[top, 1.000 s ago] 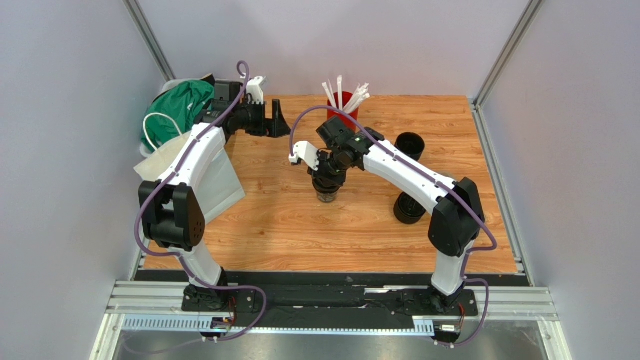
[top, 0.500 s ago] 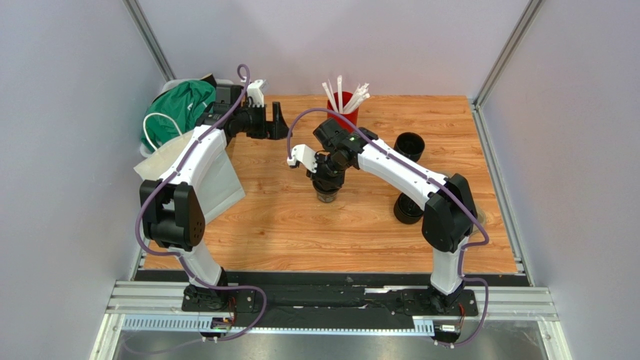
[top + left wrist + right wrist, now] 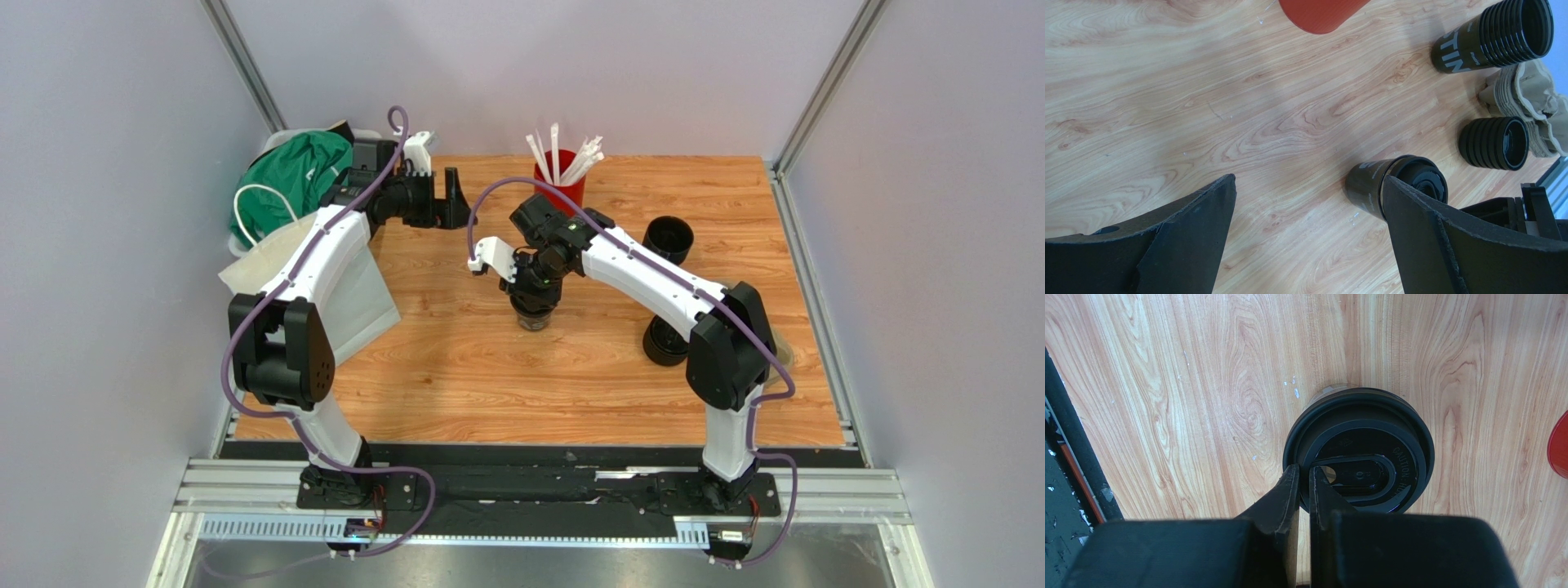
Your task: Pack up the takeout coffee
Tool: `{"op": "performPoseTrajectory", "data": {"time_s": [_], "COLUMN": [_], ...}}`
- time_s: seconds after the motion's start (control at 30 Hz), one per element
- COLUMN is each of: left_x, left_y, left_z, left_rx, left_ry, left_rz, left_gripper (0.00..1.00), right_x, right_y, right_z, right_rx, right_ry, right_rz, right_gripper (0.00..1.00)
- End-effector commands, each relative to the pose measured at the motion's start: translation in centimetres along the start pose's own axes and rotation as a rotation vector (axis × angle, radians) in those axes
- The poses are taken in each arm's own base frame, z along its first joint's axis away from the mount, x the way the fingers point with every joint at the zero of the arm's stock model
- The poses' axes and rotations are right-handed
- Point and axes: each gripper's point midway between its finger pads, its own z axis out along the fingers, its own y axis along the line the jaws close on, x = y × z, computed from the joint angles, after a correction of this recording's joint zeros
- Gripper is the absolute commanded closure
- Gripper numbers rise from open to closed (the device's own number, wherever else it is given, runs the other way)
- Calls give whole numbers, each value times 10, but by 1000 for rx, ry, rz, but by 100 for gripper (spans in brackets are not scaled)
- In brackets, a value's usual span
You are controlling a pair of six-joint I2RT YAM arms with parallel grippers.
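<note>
A takeout coffee cup [image 3: 1364, 425] with a round black lid stands on the wooden table [image 3: 466, 355] near the middle. My right gripper [image 3: 1303, 473] hangs right above it, jaws nearly together and pressing on the lid's rim at its near-left edge. From above, this gripper [image 3: 534, 298] covers the cup [image 3: 532, 322]. Two more black cups [image 3: 670, 235] [image 3: 667, 342] stand to the right. My left gripper [image 3: 451, 196] is at the back left, open and holding nothing. In its wrist view the left gripper [image 3: 1308, 180] is wide apart over bare wood, with the lidded cup [image 3: 1369, 184] beside its right finger.
A red cup of white straws [image 3: 558, 174] stands at the back centre. A green bag [image 3: 288, 184] and a white paper bag [image 3: 337, 282] lie at the left edge. In the left wrist view a brown pulp carrier [image 3: 1530, 92] sits between the two far black cups [image 3: 1496, 37] [image 3: 1493, 142].
The right arm's elbow has swung slightly left while its gripper stayed on the cup's lid. Its jaws have parted a touch. The left arm has barely moved.
</note>
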Motion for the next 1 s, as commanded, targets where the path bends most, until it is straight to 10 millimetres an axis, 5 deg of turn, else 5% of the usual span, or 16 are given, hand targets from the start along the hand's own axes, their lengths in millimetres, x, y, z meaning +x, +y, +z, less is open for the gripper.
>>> {"op": "performPoseTrajectory", "data": {"time_s": [0.0,0.7,0.97], "left_x": [-15,-15,-4], "left_y": [-10,-12,-17], "left_z": [-8,-9,-4], "left_rx": [19,24,47], "left_ry": [-56,-54,-19], "left_rz": [23,22,42], "left_gripper": [3,3,3], "right_x": [-17,-21,-41], "right_y": [-7,-14,-23], "right_z": [-4,-5,-61], "right_rx": [24,68,181], "right_ry": [-44,-64,-169], "right_rz": [-30,-26,-16], "right_gripper": [90,69,53]}}
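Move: The lidded coffee cup stands right under the right hand, whose nearly shut fingertips are at the lid's near edge; its middle is about 3 cm ahead, 1 cm left and 6 cm below. From this hand the red straw cup is about 22 cm ahead and 4 cm right, the black cup stack 12 cm ahead and 21 cm right, the lid stack 2 cm back and 20 cm right. From the left hand the lidded cup lies 11 cm back, 11 cm right and 14 cm below. The right hand stays in place low at the near side of the coffee cup's lid, where its almost closed fingertips have been resting, and spreads its fingers steadily until they stand a little under half open. Only towards the end does it begin to ease forward over the lid and up, about 1 cm each way, the fingers still pointing steeply down and parting faster. ##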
